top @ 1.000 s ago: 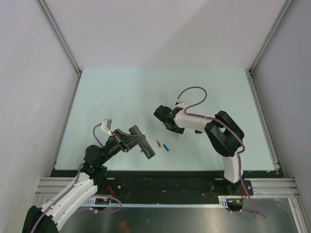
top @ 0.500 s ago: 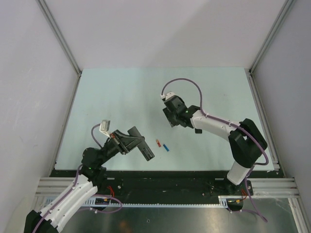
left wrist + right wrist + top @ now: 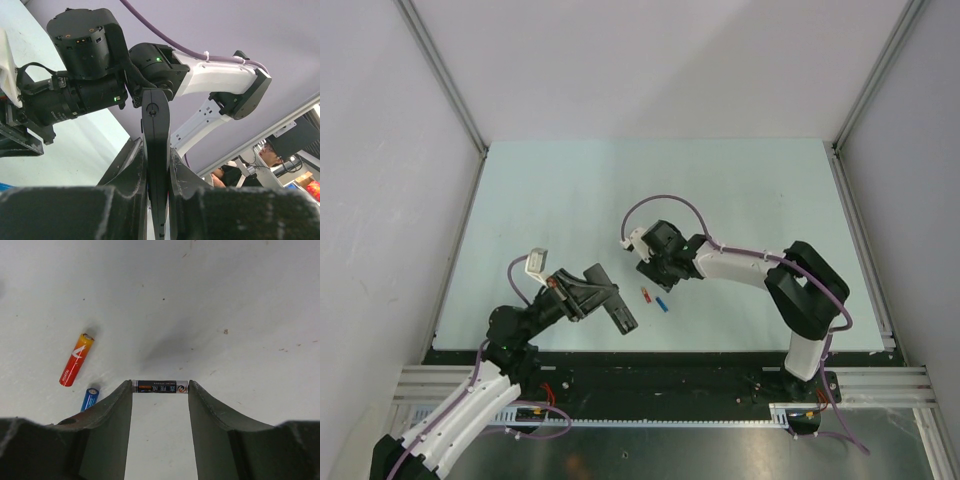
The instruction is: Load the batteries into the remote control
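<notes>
My left gripper [image 3: 157,175] is shut on the remote control [image 3: 156,130], a slim black bar that sticks up between its jaws. From above, the remote [image 3: 622,312] points toward the near right of the left gripper [image 3: 595,290]. My right gripper [image 3: 160,386] is shut on a dark battery [image 3: 160,386], pinched end to end between its fingertips above the table. A red-orange battery [image 3: 76,360] and a blue battery [image 3: 89,399] lie on the table to its left. In the top view, these two batteries [image 3: 645,294] [image 3: 662,303] lie just below the right gripper [image 3: 655,268].
The pale green table [image 3: 760,190] is bounded by metal rails, with grey walls on both sides. The right arm's wrist [image 3: 85,65] hangs close in front of the held remote. The arm bases stand along the near edge.
The right arm has swung left and nearer, carrying the dark battery toward the loose batteries and the remote. The left arm has hardly moved.
</notes>
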`<action>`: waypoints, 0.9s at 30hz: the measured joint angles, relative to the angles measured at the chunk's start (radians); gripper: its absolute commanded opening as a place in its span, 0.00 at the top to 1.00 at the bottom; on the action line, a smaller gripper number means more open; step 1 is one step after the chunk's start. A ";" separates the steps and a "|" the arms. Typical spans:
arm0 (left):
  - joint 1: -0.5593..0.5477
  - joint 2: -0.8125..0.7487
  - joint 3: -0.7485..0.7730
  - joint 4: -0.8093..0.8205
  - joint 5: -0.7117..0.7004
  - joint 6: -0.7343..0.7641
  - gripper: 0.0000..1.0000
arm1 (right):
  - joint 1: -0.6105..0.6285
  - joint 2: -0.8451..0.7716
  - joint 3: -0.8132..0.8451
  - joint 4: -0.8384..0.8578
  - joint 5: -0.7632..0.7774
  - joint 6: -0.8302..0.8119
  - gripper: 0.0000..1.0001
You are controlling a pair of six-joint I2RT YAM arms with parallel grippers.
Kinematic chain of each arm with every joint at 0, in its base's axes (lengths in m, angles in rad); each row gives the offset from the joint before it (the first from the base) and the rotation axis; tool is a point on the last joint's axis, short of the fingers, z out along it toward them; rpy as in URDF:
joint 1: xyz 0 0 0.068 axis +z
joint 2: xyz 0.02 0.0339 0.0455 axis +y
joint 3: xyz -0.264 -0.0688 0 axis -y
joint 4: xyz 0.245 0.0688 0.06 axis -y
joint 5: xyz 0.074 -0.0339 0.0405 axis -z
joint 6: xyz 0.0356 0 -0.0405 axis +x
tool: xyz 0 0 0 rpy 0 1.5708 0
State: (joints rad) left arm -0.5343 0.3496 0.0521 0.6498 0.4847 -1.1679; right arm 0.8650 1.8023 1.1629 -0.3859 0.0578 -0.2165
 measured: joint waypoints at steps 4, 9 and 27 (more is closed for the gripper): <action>-0.006 0.003 0.000 -0.002 -0.003 0.006 1.00 | 0.001 0.008 -0.005 -0.009 -0.002 -0.025 0.55; -0.015 0.005 0.000 -0.002 -0.003 0.010 1.00 | -0.011 0.008 -0.021 -0.021 -0.001 -0.029 0.51; -0.018 0.029 0.000 -0.011 -0.003 0.017 1.00 | -0.026 -0.007 -0.041 0.001 0.051 0.059 0.14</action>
State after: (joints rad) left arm -0.5526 0.3786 0.0521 0.6392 0.4812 -1.1511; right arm 0.8387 1.7954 1.1217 -0.3847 0.1085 -0.1574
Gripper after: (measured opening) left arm 0.177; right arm 0.827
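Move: The right hand holds the black battery just above the table. The bare spot it is taken to lies about 2 cm right and 2 cm below, level with it fore and aft. The red battery lies some 6 cm left and 3 cm back, the blue one 2 cm left and 6 cm back, both 2 cm down. From the left hand, holding the remote, that spot is roughly 13 cm ahead, 14 cm right and 22 cm down. The right hand eases right about 2 cm while sinking onto the table, then opens, letting go of the black battery. ##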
